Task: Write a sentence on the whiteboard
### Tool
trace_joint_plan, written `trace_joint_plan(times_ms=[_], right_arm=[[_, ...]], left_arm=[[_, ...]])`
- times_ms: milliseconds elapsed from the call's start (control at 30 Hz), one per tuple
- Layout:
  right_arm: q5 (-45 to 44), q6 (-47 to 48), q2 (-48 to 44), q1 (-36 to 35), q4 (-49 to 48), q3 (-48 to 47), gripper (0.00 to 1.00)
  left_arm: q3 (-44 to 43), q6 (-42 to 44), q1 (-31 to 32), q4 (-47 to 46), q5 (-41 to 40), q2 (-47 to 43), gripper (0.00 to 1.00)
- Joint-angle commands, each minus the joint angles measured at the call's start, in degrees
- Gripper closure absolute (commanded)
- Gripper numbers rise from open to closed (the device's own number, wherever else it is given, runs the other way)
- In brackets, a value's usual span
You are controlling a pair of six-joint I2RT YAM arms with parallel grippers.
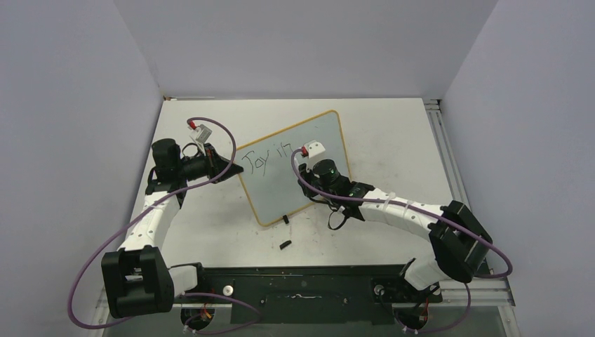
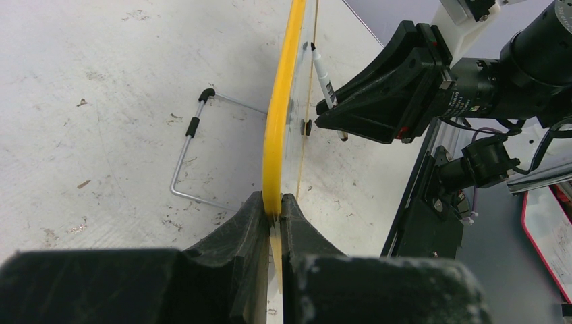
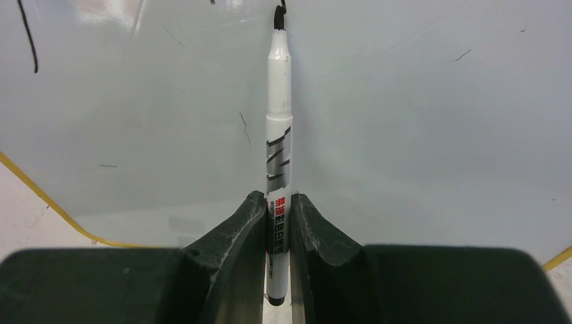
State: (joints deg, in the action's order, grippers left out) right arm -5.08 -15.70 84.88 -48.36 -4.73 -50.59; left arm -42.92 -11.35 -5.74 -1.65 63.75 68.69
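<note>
The whiteboard stands tilted on the table, yellow-framed. The sentence on it reads roughly "Joy in" in black. My left gripper is shut on the board's left edge; in the left wrist view its jaws pinch the yellow frame. My right gripper is shut on a white marker, held between the jaws. The marker's black tip touches the board's surface just right of the written words. The marker also shows in the left wrist view.
A small black cap lies on the table in front of the board. A black clip foot sits at the board's lower edge. A wire stand lies behind the board. A metal rail runs along the table's right side.
</note>
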Motion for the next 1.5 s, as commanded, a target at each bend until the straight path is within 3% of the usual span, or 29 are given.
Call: trace_joint_plan(times_ms=[0,200,300,467,700,900,1067,1167,1333,1467], right_arm=[[0.4,0.0,-4.6,-1.0,1.1,-1.5,0.95],[1.0,0.7,-9.4,-1.0,9.3,-3.7,0.95],[1.5,1.2,-12.8,-1.1,14.8,-4.4,0.95],[1.2,2.0,-19.0,-1.0,25.8,-5.7,0.95],[-1.8,3.0,-24.1,-0.6,38.1,-10.9,0.95],[1.2,4.6,-24.3,1.8,43.4,-13.7,0.95],[18.7,7.5,-22.6,9.5,47.6,-16.9,0.95],[31.1,10.0,-20.9,14.1,51.2,-17.9,0.95],[46.9,10.3,-18.0,14.5,54.8,-17.0,0.95],[54.0,9.7,-16.2,14.4,56.6,-16.5,0.95]], left_arm=[[-2.3,0.9,-0.6,-0.4,0.9,-1.4,1.0],[-2.6,2.4,-0.7,1.4,-0.4,-2.2,1.0],[-2.8,3.0,-0.7,3.1,-1.3,-2.8,0.92],[-2.7,3.9,-0.7,5.2,-3.0,-4.1,0.58],[-2.9,7.3,-0.8,10.4,-8.0,-8.1,0.26],[-1.8,9.1,-0.9,11.6,-13.7,-13.7,0.2],[-2.0,10.6,-0.2,9.5,-27.3,-22.1,0.17],[-4.3,13.2,4.3,10.9,-32.2,-25.8,0.17],[-9.9,20.6,21.9,18.8,-38.4,-26.5,0.19],[-9.8,24.2,36.5,21.1,-40.7,-26.6,0.2]])
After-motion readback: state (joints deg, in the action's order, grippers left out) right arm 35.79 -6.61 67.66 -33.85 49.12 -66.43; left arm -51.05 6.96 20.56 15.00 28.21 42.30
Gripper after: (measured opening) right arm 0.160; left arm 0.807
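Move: Pinching the marker low on its barrel, the right hand has the word "in" on the whiteboard about 6 cm ahead, 5 cm left and 7 cm above, the pen tip at its "n"; "Joy" lies roughly 4 cm ahead, 13 cm left and 6 cm up. The marker cap is some 20 cm back, 5 cm left and 12 cm below. The left hand is closed right on the whiteboard's left edge, the board's middle about 2 cm ahead, 15 cm right and 6 cm lower. Lifting the marker tip off the end of the "n", the right hand draws away from the board, up, back and right by about 10 cm, then farther back while its fingers swing left and tip down, still pinching the marker. The left fingers open wide and let go of the board's edge; that hand rises some 11 cm, edging left before swinging right and back, rolling about its fingers' line. ##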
